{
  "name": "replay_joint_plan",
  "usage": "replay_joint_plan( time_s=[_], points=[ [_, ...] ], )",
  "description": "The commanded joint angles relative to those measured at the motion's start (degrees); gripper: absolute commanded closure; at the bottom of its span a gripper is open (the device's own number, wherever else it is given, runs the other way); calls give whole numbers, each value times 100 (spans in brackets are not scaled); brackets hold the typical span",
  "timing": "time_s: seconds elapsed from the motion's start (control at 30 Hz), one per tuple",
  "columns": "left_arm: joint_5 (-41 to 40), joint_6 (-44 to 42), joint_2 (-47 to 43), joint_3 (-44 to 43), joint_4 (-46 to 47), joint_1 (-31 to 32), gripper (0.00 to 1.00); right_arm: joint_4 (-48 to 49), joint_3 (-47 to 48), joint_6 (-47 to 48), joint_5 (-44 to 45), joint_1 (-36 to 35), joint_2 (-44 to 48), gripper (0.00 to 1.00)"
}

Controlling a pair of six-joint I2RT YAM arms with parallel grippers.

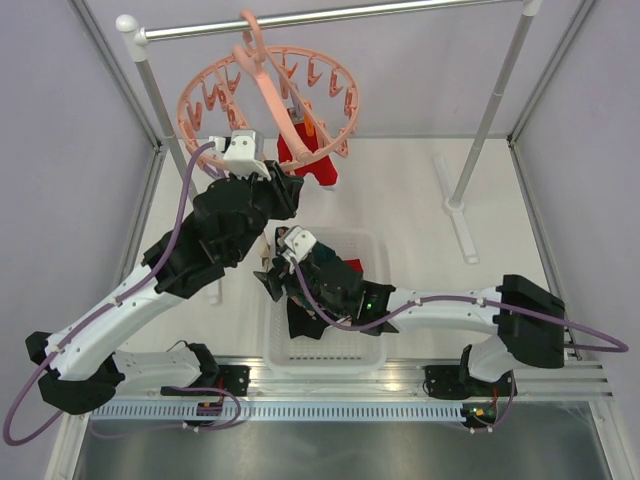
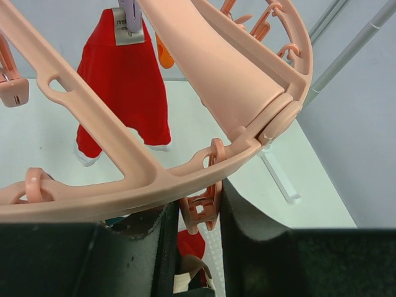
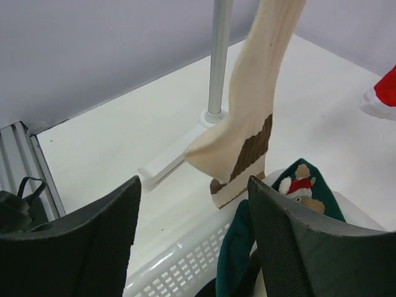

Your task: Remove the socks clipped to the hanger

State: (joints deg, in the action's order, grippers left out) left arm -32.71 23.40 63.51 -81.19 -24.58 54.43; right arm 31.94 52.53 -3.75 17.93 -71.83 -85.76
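Observation:
The salmon-pink hanger [image 1: 270,95] hangs by its hook from the metal rail. My left gripper [image 1: 255,172] is at its near rim. In the left wrist view that gripper [image 2: 198,216] is shut on one small dangling clip [image 2: 207,201] under the ring [image 2: 154,179]. A red sock [image 2: 127,80] is still clipped at the far side [image 1: 305,150]. My right gripper [image 3: 195,182] stands open over the basket, holding nothing. Just beyond its fingertips hangs a beige-brown sock [image 3: 247,124], whose top runs out of the frame. A dark teal sock [image 3: 303,185] lies in the basket.
A white perforated basket [image 1: 325,362] sits between the arms and holds loose socks. The metal rail [image 1: 330,17] spans the back on two posts, with the right post's foot [image 1: 462,220] on the table. The left post [image 3: 218,62] stands behind the beige sock.

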Motion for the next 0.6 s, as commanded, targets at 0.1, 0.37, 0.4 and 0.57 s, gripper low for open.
replay_joint_plan(
  time_s=[0.1, 0.37, 0.4, 0.57],
  points=[
    [309, -239, -40, -336, -117, -3, 98, 822, 872, 225, 570, -15, -1038, 31],
    [730, -230, -207, -398, -337, -3, 94, 813, 1462, 515, 1782, 11, -1550, 99],
    [774, -248, -242, -398, -355, -3, 93, 796, 1462, 533, 1879, 11, -1506, 99],
    [1029, -300, -321, -442, -381, -3, 77, 612, 1287, 691, 2258, 11, -1137, 99]
  ],
)
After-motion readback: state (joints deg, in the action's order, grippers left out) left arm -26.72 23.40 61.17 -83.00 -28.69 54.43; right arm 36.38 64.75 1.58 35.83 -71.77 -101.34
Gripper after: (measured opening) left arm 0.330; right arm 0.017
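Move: The lower end of the hanging beige sock is about 5 cm ahead of the right hand, 3 cm to its left and nearly level. The green sock in the bin lies some 8 cm ahead, 3 cm right and 17 cm lower; the red sock hangs about 20 cm ahead, 4 cm right and 8 cm higher. From the left hand, still gripping a hanger clip, the beige sock's end is roughly 6 cm back, 6 cm left and 18 cm below. Right hand reaches some 6 cm forward, curving left then right, and pinches the beige sock's lower end. ##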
